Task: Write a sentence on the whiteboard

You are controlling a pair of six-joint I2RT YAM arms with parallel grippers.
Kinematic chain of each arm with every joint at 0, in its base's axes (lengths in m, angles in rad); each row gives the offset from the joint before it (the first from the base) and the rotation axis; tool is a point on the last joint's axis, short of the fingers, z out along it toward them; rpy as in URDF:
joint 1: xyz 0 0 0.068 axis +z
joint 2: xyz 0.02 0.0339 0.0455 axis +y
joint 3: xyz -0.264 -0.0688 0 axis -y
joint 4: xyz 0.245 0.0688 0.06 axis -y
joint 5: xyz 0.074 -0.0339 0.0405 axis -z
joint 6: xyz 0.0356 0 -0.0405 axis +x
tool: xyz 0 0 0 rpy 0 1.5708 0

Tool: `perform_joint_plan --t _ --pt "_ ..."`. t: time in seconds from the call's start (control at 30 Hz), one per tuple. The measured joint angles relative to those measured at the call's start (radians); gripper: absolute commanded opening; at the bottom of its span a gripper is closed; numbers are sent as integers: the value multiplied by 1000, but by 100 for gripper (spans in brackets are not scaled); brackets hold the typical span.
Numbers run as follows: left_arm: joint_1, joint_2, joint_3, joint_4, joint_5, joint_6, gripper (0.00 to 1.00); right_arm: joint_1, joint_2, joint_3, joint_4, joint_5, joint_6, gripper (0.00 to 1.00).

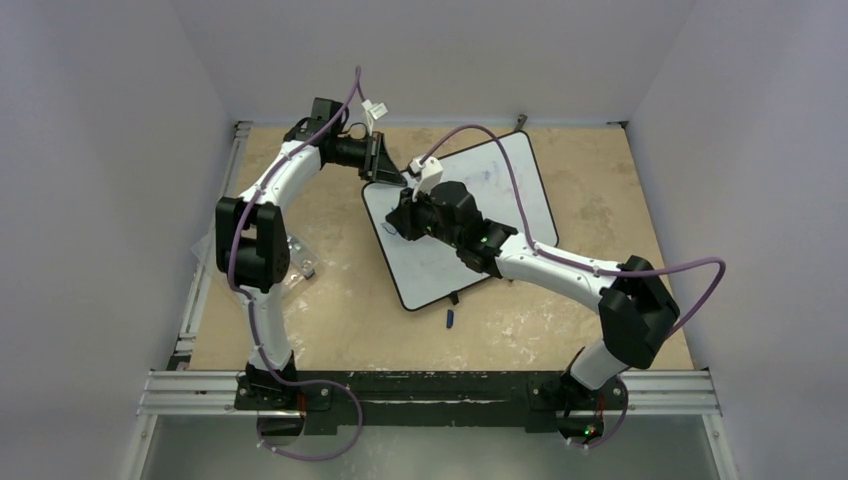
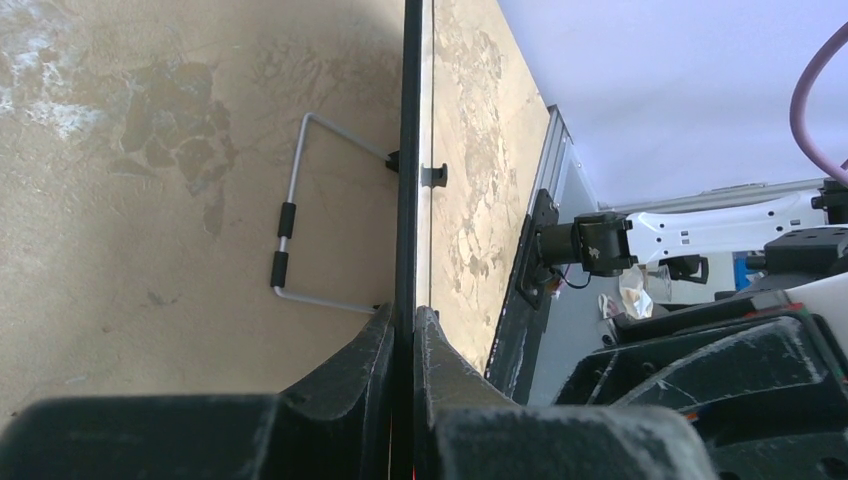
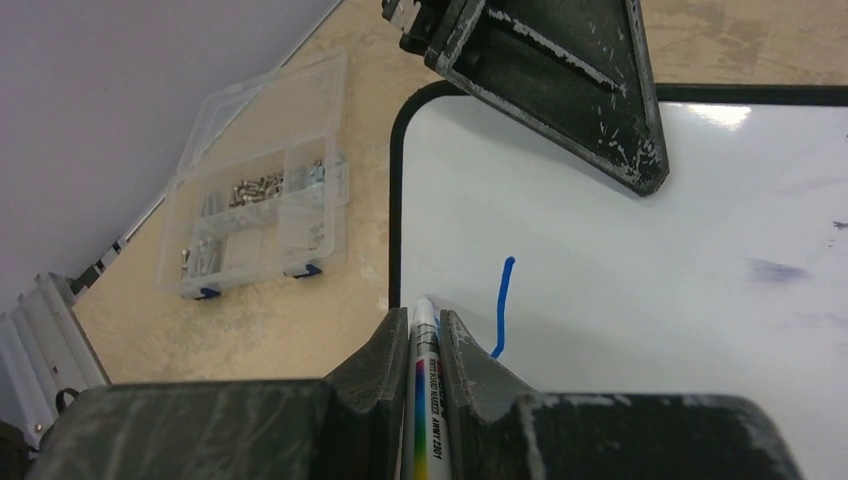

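Note:
The whiteboard [image 1: 500,190] lies tilted on the table, its white face up. My left gripper [image 1: 383,165] is shut on the board's far left corner. In the left wrist view the thin black frame [image 2: 410,150] runs edge-on between the closed fingers of that gripper [image 2: 413,320]. My right gripper [image 3: 425,315] is shut on a white marker [image 3: 427,350], whose tip rests on the board [image 3: 650,300] near its left edge. Of the sentence, a single short blue stroke [image 3: 503,305] shows beside the tip. Faint purple smudges [image 3: 775,270] lie further right.
A clear plastic organiser box [image 3: 260,215] with small metal parts sits on the table left of the board. A blue marker cap [image 1: 450,320] lies near the board's front edge. The board's wire stand [image 2: 300,210] shows on its underside. Grey walls enclose the table.

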Motion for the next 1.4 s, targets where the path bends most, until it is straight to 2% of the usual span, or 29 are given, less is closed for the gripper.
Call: perform_joint_plan --t 0.67,1.4 --pt "-3 -6 0 -2 -5 0 0 -37 18 106 -33 127 -9 0" --pt "-3 -8 0 -3 -13 0 0 -53 30 97 -36 112 0 0"
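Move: The right gripper holds the marker at the left end of the finished "J" hook, roughly 3 cm ahead and 3 cm to the left of the hand. The bare spot for the next letter lies some 7 cm straight ahead and about 1 cm higher; the J's top is about 6 cm ahead and 2 cm to the left, the left gripper on the board's edge 11 cm ahead, 4 cm up. From the left hand, the bare spot is about 4 cm back, 1 cm left and 3 cm below. Lift the right gripper clear of the hook and carry the marker up the sloping whiteboard, forward some 4.5 cm and about 2 cm right, turning the wrist roughly 10 degrees clockwise. Lower it about 1 cm to set the tip on the board just under the left gripper, then ease slightly back. Keep the marker pinched; hold the left gripper still on the board's edge. ##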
